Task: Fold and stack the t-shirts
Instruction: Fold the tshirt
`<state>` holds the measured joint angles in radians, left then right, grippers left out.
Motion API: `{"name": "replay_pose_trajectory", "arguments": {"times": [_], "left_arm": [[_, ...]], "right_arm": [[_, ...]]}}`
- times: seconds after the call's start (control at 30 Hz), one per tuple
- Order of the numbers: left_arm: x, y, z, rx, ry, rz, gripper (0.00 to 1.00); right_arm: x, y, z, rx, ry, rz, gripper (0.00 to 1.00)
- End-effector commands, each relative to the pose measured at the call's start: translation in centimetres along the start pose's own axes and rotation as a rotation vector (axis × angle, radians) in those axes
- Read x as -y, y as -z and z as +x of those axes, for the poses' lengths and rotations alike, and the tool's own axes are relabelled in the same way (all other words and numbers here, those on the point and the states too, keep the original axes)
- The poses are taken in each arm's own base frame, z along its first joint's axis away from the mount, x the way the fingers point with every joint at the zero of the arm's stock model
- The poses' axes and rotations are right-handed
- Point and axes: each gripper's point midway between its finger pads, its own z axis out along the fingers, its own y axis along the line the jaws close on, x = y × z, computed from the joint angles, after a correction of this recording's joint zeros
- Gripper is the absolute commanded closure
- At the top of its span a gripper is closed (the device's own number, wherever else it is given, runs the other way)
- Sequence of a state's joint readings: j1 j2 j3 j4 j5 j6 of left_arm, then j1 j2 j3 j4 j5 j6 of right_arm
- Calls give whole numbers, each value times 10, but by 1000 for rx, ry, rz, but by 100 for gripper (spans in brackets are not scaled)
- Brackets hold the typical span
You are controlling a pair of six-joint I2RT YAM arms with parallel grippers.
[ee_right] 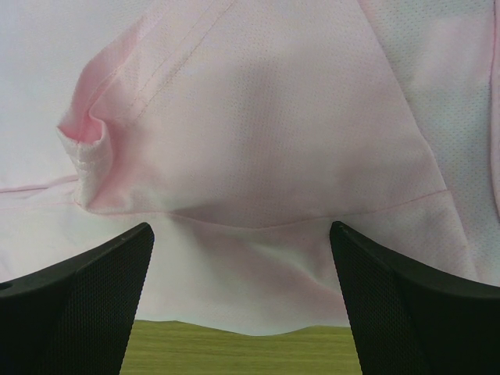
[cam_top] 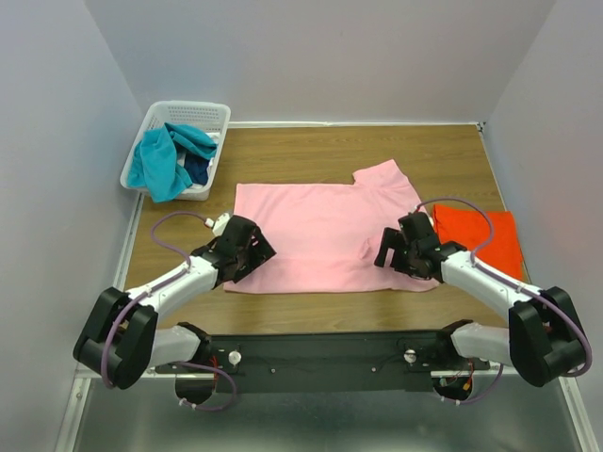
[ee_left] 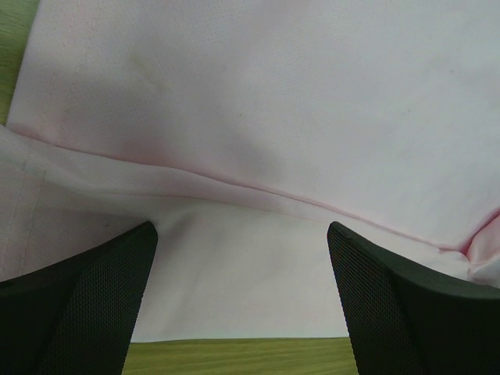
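Note:
A light pink t-shirt (cam_top: 320, 231) lies partly folded in the middle of the table, one sleeve sticking out at its far right. My left gripper (cam_top: 247, 252) is open over its near left corner; its cloth (ee_left: 258, 117) fills the left wrist view between the spread fingers (ee_left: 94, 297). My right gripper (cam_top: 394, 250) is open over the near right part, with a bunched fold (ee_right: 86, 133) ahead of its fingers (ee_right: 406, 305). A folded bright orange t-shirt (cam_top: 482, 237) lies at the right.
A white basket (cam_top: 179, 122) at the far left holds a teal garment (cam_top: 165, 160) and a dark blue one (cam_top: 196, 168). Grey walls enclose the wooden table (cam_top: 311, 151). Its bare top shows below the shirt in both wrist views.

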<state>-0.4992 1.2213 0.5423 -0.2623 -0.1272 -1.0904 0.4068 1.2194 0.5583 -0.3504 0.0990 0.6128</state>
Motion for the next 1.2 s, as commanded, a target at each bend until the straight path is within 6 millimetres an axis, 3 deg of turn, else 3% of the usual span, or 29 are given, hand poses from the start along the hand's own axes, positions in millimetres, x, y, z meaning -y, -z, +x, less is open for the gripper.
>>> {"name": "replay_pose_trajectory", "arguments": {"times": [0.0, 0.17, 0.27, 0.5, 0.63, 0.67, 0.7, 0.8, 0.87, 0.9, 0.93, 1.0, 1.07, 1.17], "left_arm": [[-40, 2, 20, -54, -8, -134, 2], [-37, 7, 21, -59, -8, -102, 2], [-27, 14, 12, -25, -28, -61, 2], [19, 53, -59, 224, -38, 0, 2], [46, 69, -113, 360, -37, 17, 2], [46, 62, -119, 351, -66, -6, 2], [52, 66, -140, 378, -46, -4, 2], [59, 53, -172, 398, -72, -39, 2], [63, 43, -186, 400, -83, -53, 2], [60, 26, -188, 374, -109, -86, 2], [70, 26, -201, 390, -103, -73, 2], [64, 3, -209, 363, -111, -126, 2], [69, -4, -225, 373, -123, -140, 2], [61, -39, -229, 317, -137, -189, 2]], "right_arm": [[3, 7, 15, -52, -18, 2, 0], [0, 13, 13, -41, -20, -17, 0], [-11, 26, -9, 21, -9, -49, 0], [-46, 67, -86, 224, 11, -114, 0], [-54, 69, -106, 253, 11, -100, 0], [-54, 64, -107, 244, 19, -89, 0], [-55, 63, -110, 244, 19, -84, 0], [-58, 57, -115, 234, 34, -73, 0], [-58, 52, -116, 228, 46, -60, 0], [-57, 49, -116, 221, 48, -50, 0], [-56, 47, -117, 223, 48, -41, 0], [-56, 46, -121, 228, 59, -32, 0], [-54, 42, -120, 222, 64, -15, 0], [-53, 37, -121, 216, 76, -2, 0]]}}
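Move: My left hand is due next at the pink shirt's far left corner, about 25 cm ahead and 8 cm left, almost level with my fingertips. The basket's middle is roughly 37 cm ahead and 22 cm left; the shirt's near left corner is 6 cm back and 9 cm left. From my right hand, the far sleeve lies some 28 cm ahead and 7 cm left, the folded-in sleeve tip 5 cm ahead and 10 cm left, and the orange shirt 8 cm ahead and 20 cm right. With my fingers wide open on the cloth, I finish dragging the pink shirt back a centimetre or two, then lift both hands off it. My left hand swings up and forward about 20 cm and some 7 cm left, towards the far left corner by the basket, sinking slightly at the end; my right rises about 10 cm and goes 8 cm forward over the shirt towards the far sleeve. ##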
